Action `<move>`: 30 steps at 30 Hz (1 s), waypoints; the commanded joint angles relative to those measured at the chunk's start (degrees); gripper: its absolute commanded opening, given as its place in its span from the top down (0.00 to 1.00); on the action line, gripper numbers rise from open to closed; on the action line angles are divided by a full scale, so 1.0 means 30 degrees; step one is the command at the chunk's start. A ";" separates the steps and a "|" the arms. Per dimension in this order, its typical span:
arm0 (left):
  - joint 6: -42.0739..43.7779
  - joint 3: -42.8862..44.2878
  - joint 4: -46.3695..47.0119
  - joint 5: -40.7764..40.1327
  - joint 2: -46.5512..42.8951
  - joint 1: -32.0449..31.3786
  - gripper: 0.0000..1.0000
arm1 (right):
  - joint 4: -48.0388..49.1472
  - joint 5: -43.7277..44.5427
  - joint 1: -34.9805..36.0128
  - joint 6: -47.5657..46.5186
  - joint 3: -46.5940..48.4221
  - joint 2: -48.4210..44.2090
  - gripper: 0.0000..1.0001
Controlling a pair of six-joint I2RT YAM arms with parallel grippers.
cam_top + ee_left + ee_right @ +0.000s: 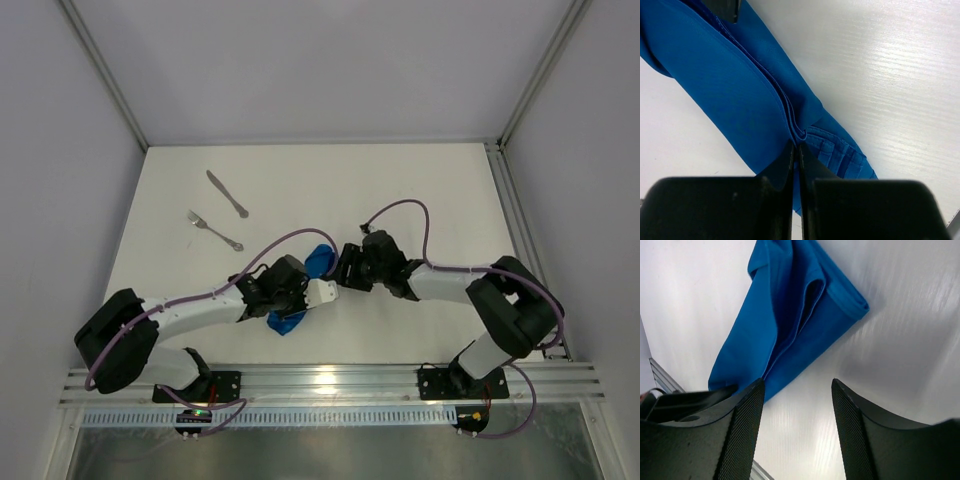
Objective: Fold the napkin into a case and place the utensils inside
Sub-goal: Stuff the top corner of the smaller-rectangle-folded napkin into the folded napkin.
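Note:
The bright blue napkin [320,262] lies folded into a narrow oblong between the two arms, near the table's front. In the left wrist view the napkin [740,90] shows stacked layers. My left gripper [796,150] is shut on the folded edge of those layers, and in the top view the left gripper [303,297] covers the strip's middle. My right gripper [797,385] stands open just off the napkin [790,315], with only bare table between its fingers; from above the right gripper [337,270] is beside the strip's far end. The knife [228,194] and the fork [214,231] lie at the back left.
Grey walls and metal frame posts enclose the white table [420,200]. An aluminium rail [330,382] with both arm bases runs along the near edge. Purple cables loop over both arms.

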 commanded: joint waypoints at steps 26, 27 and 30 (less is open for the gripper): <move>-0.1818 0.2620 0.2709 0.0329 0.2310 0.2799 1.00 | 0.0080 -0.0364 -0.1800 -0.0914 0.3398 0.1315 0.59; -0.1876 0.2620 0.2563 0.0389 0.2251 0.2799 1.00 | 0.0721 -0.0071 -0.0898 -0.0474 0.2319 0.0439 0.61; -0.2140 0.2678 0.2474 0.0477 0.2133 0.2799 1.00 | 0.2215 0.0224 0.0949 0.1312 0.1083 0.0020 0.70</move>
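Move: The napkin's top corner, at its far end, lies about 5 cm ahead of the right hand, 4 cm to its left and some 3 cm lower. The fold pinched in the left fingers is roughly 7 cm back and 7 cm left of the right hand, and the fork's middle about 10 cm ahead and 29 cm left. From the left hand, the top corner is about 12 cm ahead and 4 cm to the right, slightly lower. The napkin's fold, still pinched by the shut left fingers, is carried about 6 cm forward, with the wrist turning some 10 degrees counter-clockwise. Meanwhile the right hand dips and sweeps about 11 cm forward past the napkin's right side to its far end, then draws back and climbs, finishing a little ahead and higher, empty, its fingers narrowed to about half their gap. ##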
